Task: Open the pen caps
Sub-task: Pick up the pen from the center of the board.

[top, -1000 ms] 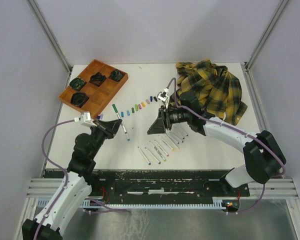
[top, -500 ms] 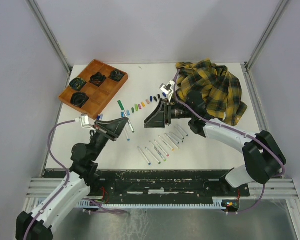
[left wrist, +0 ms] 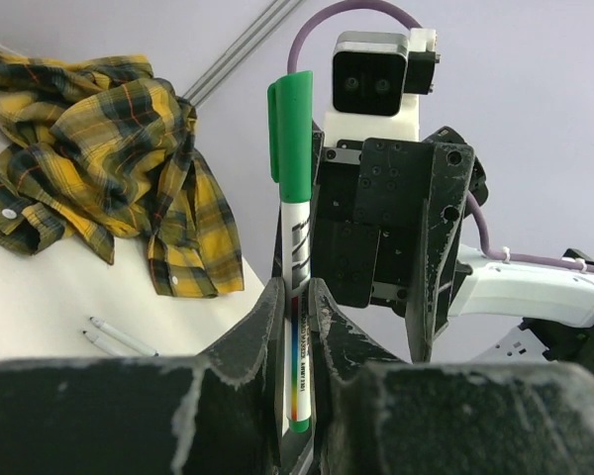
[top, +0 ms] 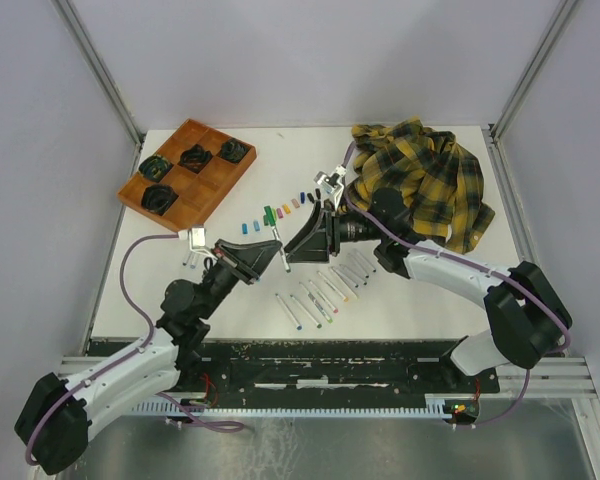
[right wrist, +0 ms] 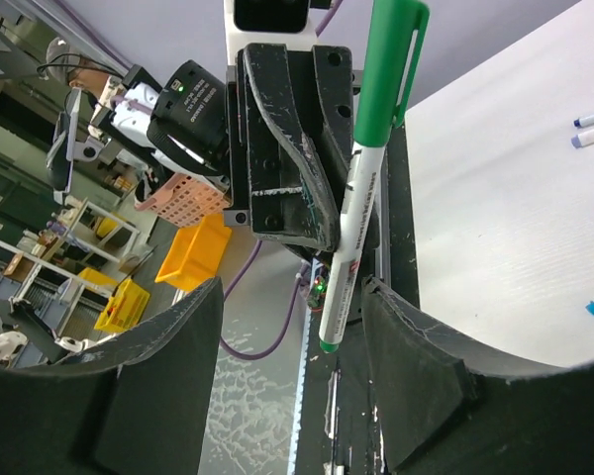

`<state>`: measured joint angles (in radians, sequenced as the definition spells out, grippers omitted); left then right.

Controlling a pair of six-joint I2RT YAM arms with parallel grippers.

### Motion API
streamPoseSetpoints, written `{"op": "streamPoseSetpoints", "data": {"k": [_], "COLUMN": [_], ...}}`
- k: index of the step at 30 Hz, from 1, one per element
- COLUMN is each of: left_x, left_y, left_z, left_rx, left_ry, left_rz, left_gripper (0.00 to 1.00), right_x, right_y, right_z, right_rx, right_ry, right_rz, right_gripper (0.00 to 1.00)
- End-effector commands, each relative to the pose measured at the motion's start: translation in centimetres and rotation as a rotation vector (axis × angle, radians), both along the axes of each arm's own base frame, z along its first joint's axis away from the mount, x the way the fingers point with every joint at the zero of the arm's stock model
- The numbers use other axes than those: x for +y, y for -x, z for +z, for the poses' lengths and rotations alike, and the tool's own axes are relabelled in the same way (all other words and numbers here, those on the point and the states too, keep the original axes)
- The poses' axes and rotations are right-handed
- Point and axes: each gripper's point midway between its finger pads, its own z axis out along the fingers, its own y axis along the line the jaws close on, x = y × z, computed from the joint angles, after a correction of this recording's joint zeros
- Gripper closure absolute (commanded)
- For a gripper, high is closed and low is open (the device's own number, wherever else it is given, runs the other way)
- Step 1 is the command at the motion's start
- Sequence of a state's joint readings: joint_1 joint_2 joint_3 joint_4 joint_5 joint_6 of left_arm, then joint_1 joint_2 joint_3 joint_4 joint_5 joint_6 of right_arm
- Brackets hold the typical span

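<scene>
My left gripper [left wrist: 297, 309] is shut on the white barrel of a pen [left wrist: 299, 282] and holds it above the table. The pen's green cap [left wrist: 292, 139] sticks out past the fingertips. From above, this gripper [top: 272, 248] and the pen [top: 270, 216] are at mid-table. My right gripper [top: 292, 250] faces it at close range, open. In the right wrist view the green cap [right wrist: 386, 69] is at the top. The barrel's lower end [right wrist: 335, 317] shows between my right gripper's [right wrist: 289, 297] spread jaws, untouched. Loose pen caps [top: 280, 210] lie in a row on the table.
Several uncapped white markers [top: 325, 285] lie side by side in front of the right gripper. An orange wooden tray [top: 212, 182] with black coiled items stands at the back left. A yellow plaid shirt [top: 425, 175] is bunched at the back right.
My left arm has carried the green-capped pen rightward, up to the right gripper. The right gripper has opened wider and turned toward the pen.
</scene>
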<state>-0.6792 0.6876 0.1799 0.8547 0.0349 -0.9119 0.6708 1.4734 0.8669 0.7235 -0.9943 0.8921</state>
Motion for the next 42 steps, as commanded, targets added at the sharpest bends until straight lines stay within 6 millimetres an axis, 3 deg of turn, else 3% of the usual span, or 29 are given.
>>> {"op": "streamPoseSetpoints", "data": {"k": [1, 8, 15, 18, 23, 25, 29, 32, 36, 42], "left_x": [0.4, -0.2, -0.8, -1.0, -1.0, -1.1, -0.9, -0.7, -0.6, 1.3], "left_y": [0.3, 0.4, 0.4, 0.4, 0.5, 0.5, 0.8, 0.5, -0.6, -2.9], "left_z": [4.5, 4.7, 4.4, 4.4, 4.2, 3.9, 3.8, 4.1, 3.9, 3.3], "left_rx": [-0.140, -0.139, -0.130, -0.130, -0.126, -0.114, -0.090, -0.070, 0.012, 0.179], "left_ry": [0.065, 0.074, 0.076, 0.075, 0.070, 0.063, 0.064, 0.027, -0.069, -0.204], "left_rz": [0.033, 0.020, 0.007, 0.003, -0.002, -0.002, -0.011, 0.007, 0.048, 0.200], "left_gripper": [0.97, 0.97, 0.97, 0.97, 0.97, 0.89, 0.46, 0.33, 0.23, 0.23], "right_x": [0.2, 0.9, 1.1, 1.1, 1.0, 1.0, 1.0, 0.9, 0.8, 0.2], "right_y": [1.0, 1.2, 1.3, 1.4, 1.3, 1.4, 1.5, 1.6, 1.5, 0.9], "right_z": [1.1, 0.2, 0.3, 0.4, 0.3, 0.2, 0.2, 0.2, -0.2, -1.6], "right_rx": [-0.069, -0.049, -0.035, -0.033, -0.034, -0.036, -0.045, -0.060, -0.089, -0.128], "right_ry": [-0.034, -0.003, -0.002, -0.003, 0.004, 0.011, 0.019, 0.034, 0.076, 0.204], "right_rz": [0.021, 0.025, 0.026, 0.030, 0.029, 0.030, 0.042, 0.051, 0.052, 0.022], "right_gripper": [0.35, 0.38, 0.54, 0.67, 1.00, 1.00, 1.00, 1.00, 1.00, 1.00]}}
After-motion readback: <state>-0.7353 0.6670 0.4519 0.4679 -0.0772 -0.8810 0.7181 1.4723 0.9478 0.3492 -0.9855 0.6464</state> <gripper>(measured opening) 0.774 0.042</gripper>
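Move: The left hand already holds the green-capped pen a little below its middle, cap up. The open right hand has the pen's middle some 3 cm to its left, 1 cm ahead and 1 cm higher, with the tail end lower and slightly back. About 24 cm below the right hand, the nearest uncapped pen lies 5 cm back and 3 cm left, and the loose caps' green end is about 21 cm ahead and 6 cm left. The right fingers shut on the pen's lower white body by its tail, after the hand eases about 1.5 cm back with a little left and down, while the left hand brings the pen up and rightward. Once the right has its pinch, the left fingers open and let go, then that hand draws off up and forward, about 3 cm, as the right sinks 2 cm with the pen. ##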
